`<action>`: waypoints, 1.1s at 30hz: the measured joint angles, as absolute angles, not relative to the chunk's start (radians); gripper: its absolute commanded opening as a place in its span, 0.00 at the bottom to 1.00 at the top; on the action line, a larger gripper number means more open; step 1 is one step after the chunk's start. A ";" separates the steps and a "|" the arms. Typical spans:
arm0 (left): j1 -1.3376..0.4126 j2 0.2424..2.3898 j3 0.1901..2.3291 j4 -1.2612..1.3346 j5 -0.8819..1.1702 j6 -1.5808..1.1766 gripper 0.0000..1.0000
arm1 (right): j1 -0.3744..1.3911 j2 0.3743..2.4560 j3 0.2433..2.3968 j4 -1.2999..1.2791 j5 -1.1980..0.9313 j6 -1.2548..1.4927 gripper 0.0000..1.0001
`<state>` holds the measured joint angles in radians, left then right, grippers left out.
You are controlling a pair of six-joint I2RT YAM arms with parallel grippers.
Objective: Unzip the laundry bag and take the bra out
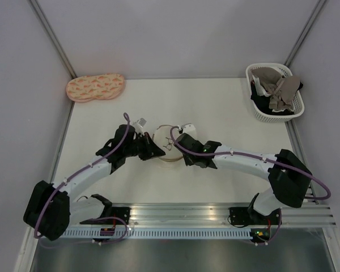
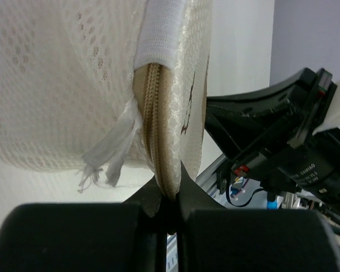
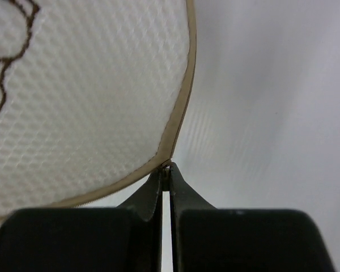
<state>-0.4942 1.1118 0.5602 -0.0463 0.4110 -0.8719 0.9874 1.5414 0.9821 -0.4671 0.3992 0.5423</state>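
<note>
The round cream-white laundry bag [image 1: 166, 148] sits mid-table between my two grippers. My left gripper [image 1: 153, 151] is shut on the bag's edge. In the left wrist view its fingertips [image 2: 170, 191] pinch the tan zipper rim [image 2: 156, 136], with mesh fabric [image 2: 62, 85] above. My right gripper [image 1: 181, 148] is at the bag's right side. In the right wrist view it [image 3: 166, 171] is shut on the tan rim [image 3: 178, 122], below the mesh face [image 3: 85, 96] with its dark drawing. The zipper looks closed. The bra is hidden.
A pink-orange patterned pouch [image 1: 95, 87] lies at the far left. A white basket [image 1: 273, 93] with beige and black clothes stands at the far right. The metal rail [image 1: 181, 218] runs along the near edge. My right arm [image 2: 283, 141] shows close by in the left wrist view.
</note>
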 measured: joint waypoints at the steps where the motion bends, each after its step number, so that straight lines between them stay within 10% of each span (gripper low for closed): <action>1: -0.493 1.148 0.589 -0.043 0.442 -0.840 0.02 | 0.965 1.541 0.985 -0.465 0.403 0.535 0.00; 6: -0.487 1.352 0.783 -0.031 0.587 -0.665 0.03 | 0.891 1.549 1.011 -0.464 0.430 0.487 0.00; 9: -0.483 1.493 0.923 -0.041 0.656 -0.566 0.46 | 0.878 1.547 1.012 -0.464 0.447 0.464 0.00; 11: -0.482 1.564 0.994 -0.055 0.662 -0.537 0.97 | 0.874 1.538 1.011 -0.462 0.445 0.456 0.01; 19: -0.479 1.581 0.987 -0.110 0.394 -0.595 1.00 | 0.873 1.434 0.968 -0.416 0.372 0.439 0.01; 33: -0.486 0.916 0.471 -0.143 0.297 -1.063 1.00 | 0.873 1.414 0.881 -0.057 -0.273 0.436 0.01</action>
<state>-0.4862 0.9161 0.4706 -0.1429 0.2974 -1.0634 0.8730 1.4136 0.8814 -0.0574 -0.2733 0.4362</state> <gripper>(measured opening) 0.993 0.021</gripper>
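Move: The left fingers are shut on the laundry bag's beige zipper edge. The bag's middle is about 5 cm ahead, 5 cm right and 5 cm below that hand, with the white zip cover some 4 cm ahead along the edge, 1 cm left and roughly level. The right fingers pinch the bag's near right rim, and the bag's middle is around 7 cm ahead, 5 cm left and roughly level. Forward and to the right, the left hand first sweeps about 10 cm beside the bag with its fingers shut, opens them wide near the far end, dips slightly, then comes back to just short of its start. The right hand keeps its pinch on the rim, goes forward a little, then swings back, left and up, ending about 8 cm left and rolled some 30 degrees, left side rising, turning counter-clockwise, bringing the rim to the open left jaws. ##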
